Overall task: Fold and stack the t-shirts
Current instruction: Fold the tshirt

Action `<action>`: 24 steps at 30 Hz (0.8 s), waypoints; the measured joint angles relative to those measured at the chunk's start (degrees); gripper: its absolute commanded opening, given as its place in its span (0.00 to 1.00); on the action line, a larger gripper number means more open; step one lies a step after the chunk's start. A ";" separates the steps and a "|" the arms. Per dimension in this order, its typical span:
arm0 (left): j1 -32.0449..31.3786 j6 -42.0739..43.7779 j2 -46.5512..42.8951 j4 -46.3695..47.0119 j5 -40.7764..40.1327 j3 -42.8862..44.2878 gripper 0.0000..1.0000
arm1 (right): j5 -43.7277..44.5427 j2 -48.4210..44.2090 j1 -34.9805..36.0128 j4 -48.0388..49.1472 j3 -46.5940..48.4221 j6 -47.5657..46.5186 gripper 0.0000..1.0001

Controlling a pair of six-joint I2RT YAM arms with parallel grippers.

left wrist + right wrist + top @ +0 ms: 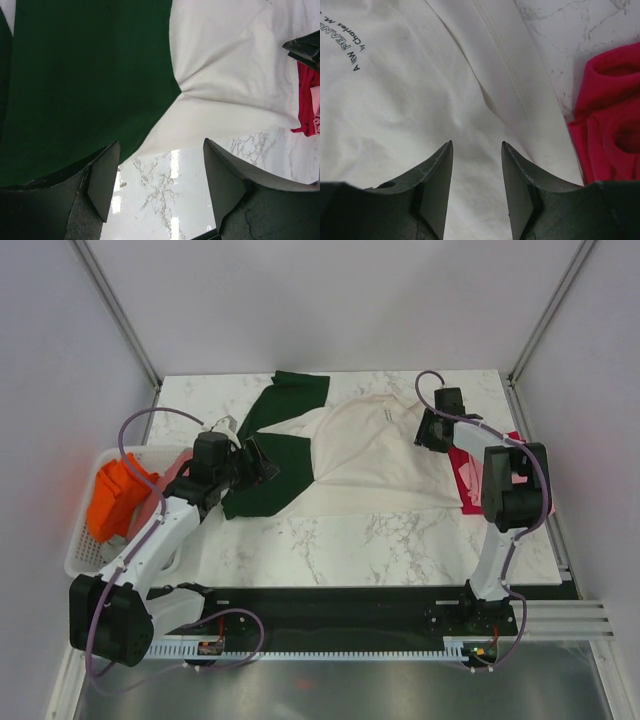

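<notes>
A large cream t-shirt with dark green sleeves lies spread on the marble table, small black print near its collar. My left gripper is open at the near green sleeve; the sleeve's edge, cream hem and bare marble show between its fingers. Over the shirt's right side hovers my right gripper, open, with flat cream cloth beneath and nothing pinched. A crimson t-shirt with a pink one lies at the right. An orange t-shirt sits in the basket.
A white slatted basket stands at the table's left edge, with a pink cloth at its far end. Bare marble stretches in front of the cream shirt. Grey walls and frame posts close in the back and sides.
</notes>
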 measured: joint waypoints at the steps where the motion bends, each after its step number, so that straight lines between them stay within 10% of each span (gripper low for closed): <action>1: 0.02 0.00 -0.70 0.63 -0.90 -0.85 0.75 | 0.22 1.03 0.17 -0.15 0.81 -0.17 0.51; 11: 0.04 -0.52 -4.52 1.97 -6.78 -4.55 0.75 | 4.07 4.76 0.57 -1.11 5.70 -0.81 0.47; 15: 0.02 -0.70 -4.46 2.25 -6.78 -5.14 0.75 | 4.15 6.38 0.57 -1.09 6.27 -0.85 0.34; 19: 0.02 -0.72 -4.33 2.29 -6.80 -5.64 0.74 | 4.24 6.95 0.57 -1.53 6.27 -1.14 0.00; 24: 0.02 -0.72 -4.31 2.32 -6.82 -5.99 0.74 | 5.38 6.58 0.57 -1.86 6.23 -0.85 0.00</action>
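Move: The spot on the t-shirt that the right fingers are about to close on, a crease near its right edge, lies about 2 cm ahead, 1 cm right and 3 cm below the right hand. The shirt's small chest print is some 10 cm ahead and 13 cm left of that hand, and the folded red shirt about 10 cm back and 16 cm right. From the left hand the crease is roughly 16 cm ahead, 49 cm right and 15 cm lower. Right hand eases 2 cm forward and 2 cm down, pinching the t-shirt's crease; left drifts 2 cm left. ##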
